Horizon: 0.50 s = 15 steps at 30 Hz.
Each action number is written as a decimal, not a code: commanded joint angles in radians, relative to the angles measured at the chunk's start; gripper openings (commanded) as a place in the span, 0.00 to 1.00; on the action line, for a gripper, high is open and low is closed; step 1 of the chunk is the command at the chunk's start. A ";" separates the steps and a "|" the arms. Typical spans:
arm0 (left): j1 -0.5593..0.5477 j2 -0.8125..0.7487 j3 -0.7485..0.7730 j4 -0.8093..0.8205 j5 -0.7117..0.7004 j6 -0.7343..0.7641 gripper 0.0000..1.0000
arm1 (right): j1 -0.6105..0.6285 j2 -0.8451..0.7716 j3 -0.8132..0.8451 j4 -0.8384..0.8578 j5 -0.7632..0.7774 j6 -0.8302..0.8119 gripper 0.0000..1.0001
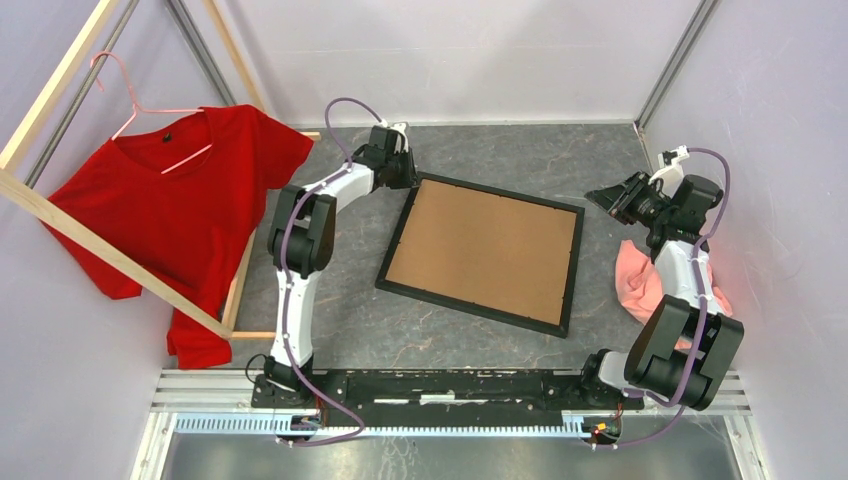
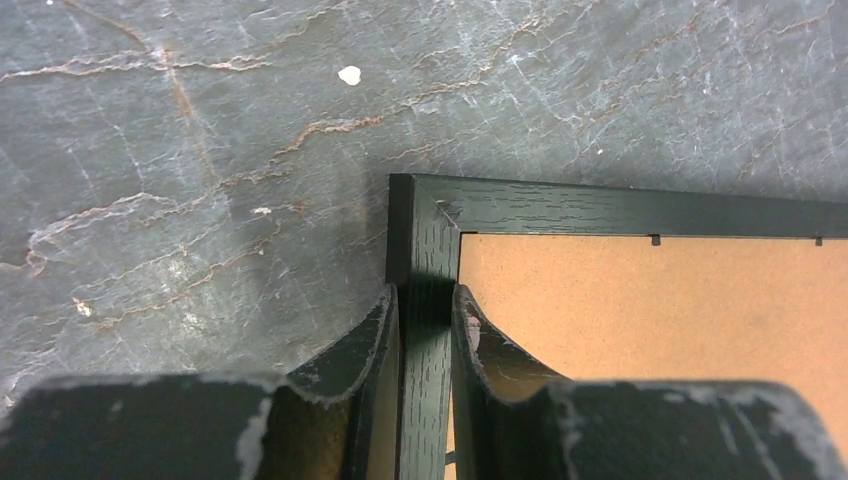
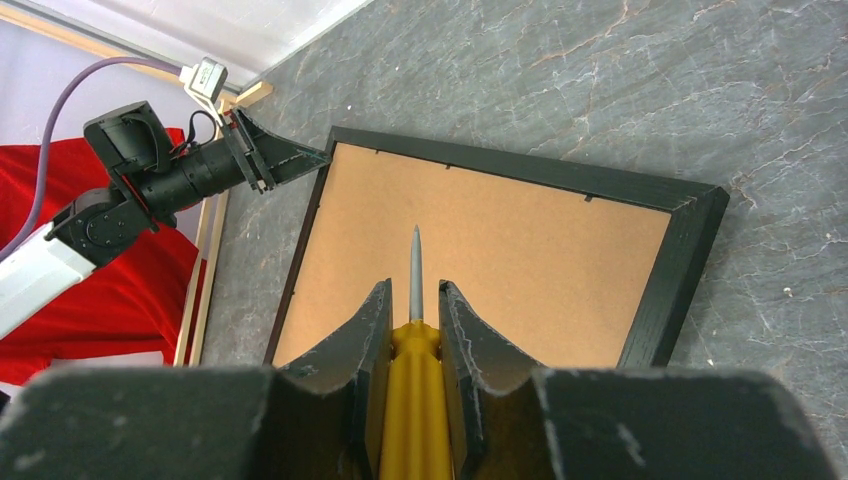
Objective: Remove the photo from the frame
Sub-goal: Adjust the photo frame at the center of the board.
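Note:
The black frame (image 1: 398, 232) lies face down on the grey table, its brown backing board (image 1: 485, 250) up. The photo is hidden. My left gripper (image 1: 408, 172) is at the frame's far left corner; in the left wrist view its fingers (image 2: 380, 330) press both sides of the frame's left bar (image 2: 425, 400), so the left gripper (image 2: 425, 300) is shut on it. My right gripper (image 1: 605, 198) hovers off the frame's far right corner. In the right wrist view the right gripper (image 3: 413, 295) is shut on a yellow-handled screwdriver (image 3: 415, 400), whose tip points over the backing board (image 3: 480, 260).
A red T-shirt (image 1: 180, 210) on a pink hanger hangs from a pale wooden rack (image 1: 60, 215) at the left. A pink cloth (image 1: 640, 280) lies by the right arm. Walls close in the table at the back and both sides.

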 commanded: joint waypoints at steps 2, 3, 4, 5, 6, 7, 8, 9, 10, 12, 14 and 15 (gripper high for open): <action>0.069 -0.037 -0.102 -0.041 -0.129 -0.121 0.12 | -0.003 -0.024 0.031 0.017 -0.005 -0.016 0.00; 0.081 -0.047 -0.120 -0.033 -0.134 -0.131 0.12 | -0.003 -0.024 0.031 0.017 -0.005 -0.016 0.00; 0.093 -0.061 -0.137 -0.026 -0.138 -0.139 0.12 | -0.003 -0.023 0.031 0.017 -0.005 -0.015 0.00; 0.105 -0.075 -0.154 -0.024 -0.138 -0.146 0.12 | -0.003 -0.022 0.031 0.017 -0.005 -0.014 0.00; 0.119 -0.092 -0.167 -0.022 -0.139 -0.153 0.11 | -0.003 -0.022 0.031 0.017 -0.005 -0.014 0.00; 0.130 -0.104 -0.179 -0.019 -0.137 -0.159 0.11 | -0.003 -0.022 0.031 0.017 -0.005 -0.012 0.00; 0.141 -0.116 -0.192 -0.019 -0.136 -0.163 0.11 | -0.004 -0.022 0.031 0.017 -0.005 -0.013 0.00; 0.148 -0.125 -0.204 -0.013 -0.129 -0.163 0.11 | -0.003 -0.022 0.031 0.017 -0.006 -0.013 0.00; 0.152 -0.132 -0.214 -0.012 -0.123 -0.161 0.11 | -0.004 -0.022 0.032 0.017 -0.007 -0.011 0.00; 0.155 -0.139 -0.230 -0.016 -0.104 -0.159 0.11 | -0.003 -0.024 0.030 0.017 -0.007 -0.010 0.00; 0.154 -0.148 -0.255 -0.003 -0.053 -0.166 0.10 | 0.000 -0.025 0.027 0.022 -0.006 -0.006 0.00; 0.152 -0.153 -0.269 0.011 -0.025 -0.171 0.11 | 0.003 -0.025 0.024 0.027 -0.006 -0.002 0.00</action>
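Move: The left fingers already straddle the photo frame's left rail; the far-left corner is about 3 cm ahead and 1 cm right of them, a centimetre lower. The frame's middle lies some 15 cm back and 18 cm right, the board's centre roughly 13 cm back and 9 cm right. The wooden stand's far foot is about 14 cm ahead, 25 cm left. From the right hand, the frame's middle is about 20 cm left, 1 cm ahead and 17 cm below. Keeping its pinch on the photo frame's left rail just short of the far-left corner, the left hand drags the frame across the board, sweeping about 8 cm left at an unchanged height. As it goes, the wrist turns some 15 degrees counter-clockwise to square up the frame; the travel is slow at first, then quickens. ##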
